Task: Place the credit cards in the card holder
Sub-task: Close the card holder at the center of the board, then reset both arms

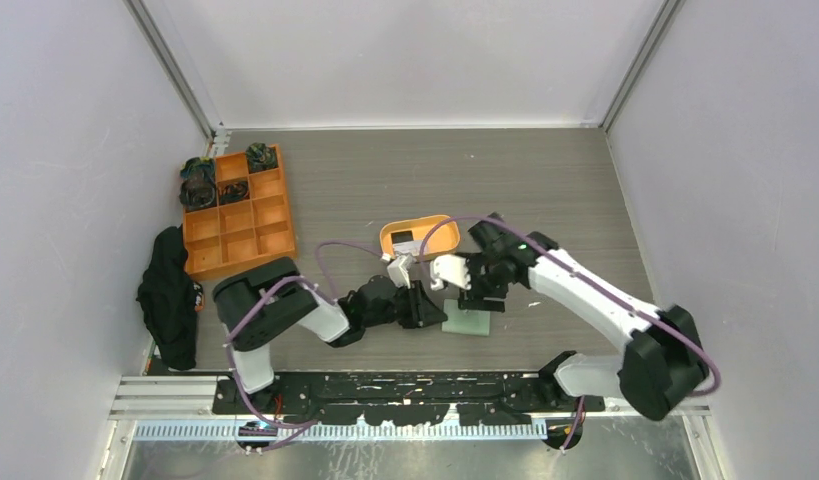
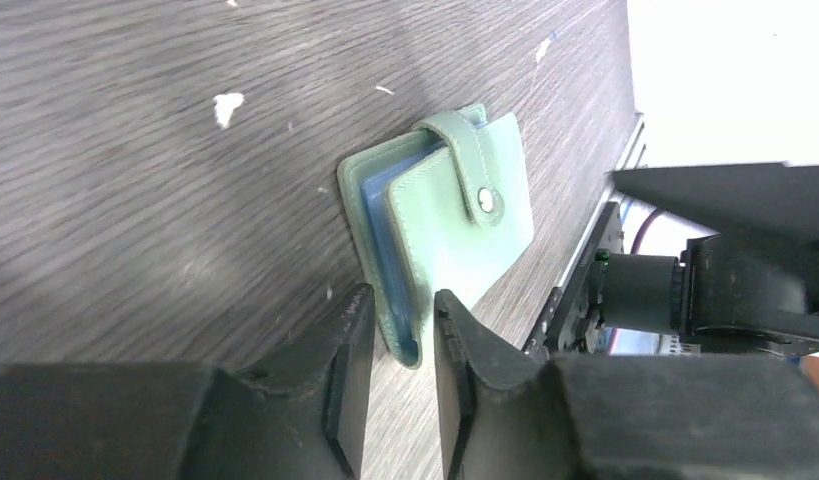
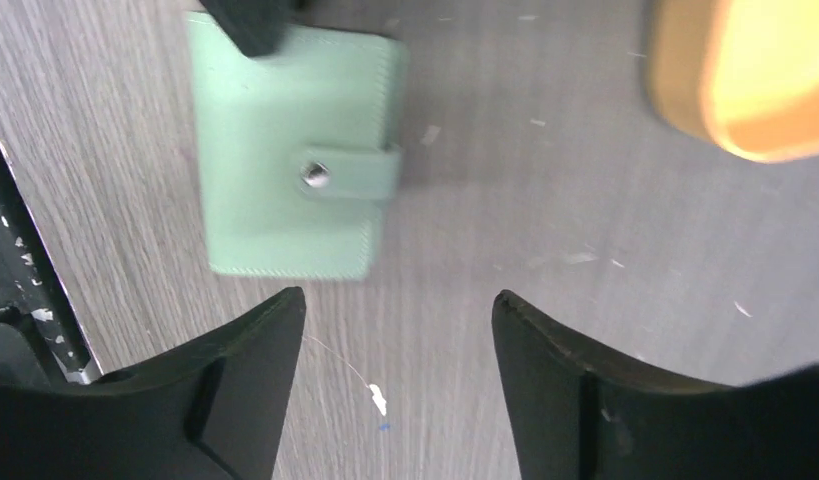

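The card holder (image 1: 471, 321) is a sage-green wallet lying flat on the table, its snap tab (image 2: 477, 178) fastened; blue inner layers show at its edge. My left gripper (image 2: 403, 300) is open by a narrow gap, with the card holder's (image 2: 455, 215) near corner between the fingertips and a sliver of space on each side. My right gripper (image 3: 397, 300) stands wide open well above the table, short of the card holder (image 3: 285, 150), with nothing between its fingers. Two small credit cards lie in the orange oval tray (image 1: 435, 224). No other credit cards show.
The orange oval tray (image 3: 745, 75) sits just behind both grippers. An orange grid organiser (image 1: 253, 214) with dark items in its far cells stands at the back left, with a black cloth (image 1: 169, 296) beside it. White walls enclose the table.
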`<state>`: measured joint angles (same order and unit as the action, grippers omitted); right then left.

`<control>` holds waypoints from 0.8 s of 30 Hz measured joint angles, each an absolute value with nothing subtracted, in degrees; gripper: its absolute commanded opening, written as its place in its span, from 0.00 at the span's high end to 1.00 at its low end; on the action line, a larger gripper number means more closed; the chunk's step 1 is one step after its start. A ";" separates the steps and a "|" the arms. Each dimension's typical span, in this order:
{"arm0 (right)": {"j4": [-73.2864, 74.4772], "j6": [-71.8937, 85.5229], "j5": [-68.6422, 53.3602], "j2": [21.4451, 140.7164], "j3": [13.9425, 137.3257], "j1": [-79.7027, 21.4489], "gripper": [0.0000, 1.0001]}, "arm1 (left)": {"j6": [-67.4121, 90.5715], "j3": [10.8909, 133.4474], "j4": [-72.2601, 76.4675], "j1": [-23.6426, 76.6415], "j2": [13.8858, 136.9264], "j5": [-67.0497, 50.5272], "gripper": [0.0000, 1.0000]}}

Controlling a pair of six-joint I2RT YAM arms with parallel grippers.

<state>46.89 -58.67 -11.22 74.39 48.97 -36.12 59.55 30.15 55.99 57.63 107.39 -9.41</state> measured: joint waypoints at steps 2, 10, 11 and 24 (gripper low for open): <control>48.12 -57.17 -13.06 69.78 50.98 -33.74 0.05 | 58.22 28.75 51.94 57.63 103.37 -7.75 0.56; 45.58 -39.29 -9.69 59.75 56.97 -22.48 0.00 | 44.49 28.95 22.61 57.65 71.57 4.67 0.26; 44.56 -35.75 -8.36 59.90 58.26 -20.93 0.00 | 41.91 29.50 17.21 57.65 65.71 6.96 0.16; 45.04 -9.65 -3.88 60.20 77.36 -17.89 0.00 | 26.46 44.29 -18.98 57.34 28.40 19.68 0.00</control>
<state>45.04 -9.65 -3.88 60.20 77.36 -17.89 26.46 44.29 -18.98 57.34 28.40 19.68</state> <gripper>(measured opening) 0.995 0.994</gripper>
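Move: Just off the left hand's fingertips sits the closed card holder, its middle about 5 cm to the right, 1 cm back and 2 cm lower; the orange tray lies some 15 cm ahead and 5 cm left of that hand, also about 2 cm lower. From the right hand the holder is roughly 4 cm back, 5 cm left and 6 cm below, the tray about 12 cm ahead, 13 cm left and 6 cm below. Backing off from the closed card holder, both hands lift away empty. The left climbs nearly 30 cm while drawing some 20 cm to its left, its fingers tipping up towards level; the right rises about 25 cm, drifting forward and a little right, its wrist swinging strongly clockwise and tilting up. Both grippers finish opening wide. ##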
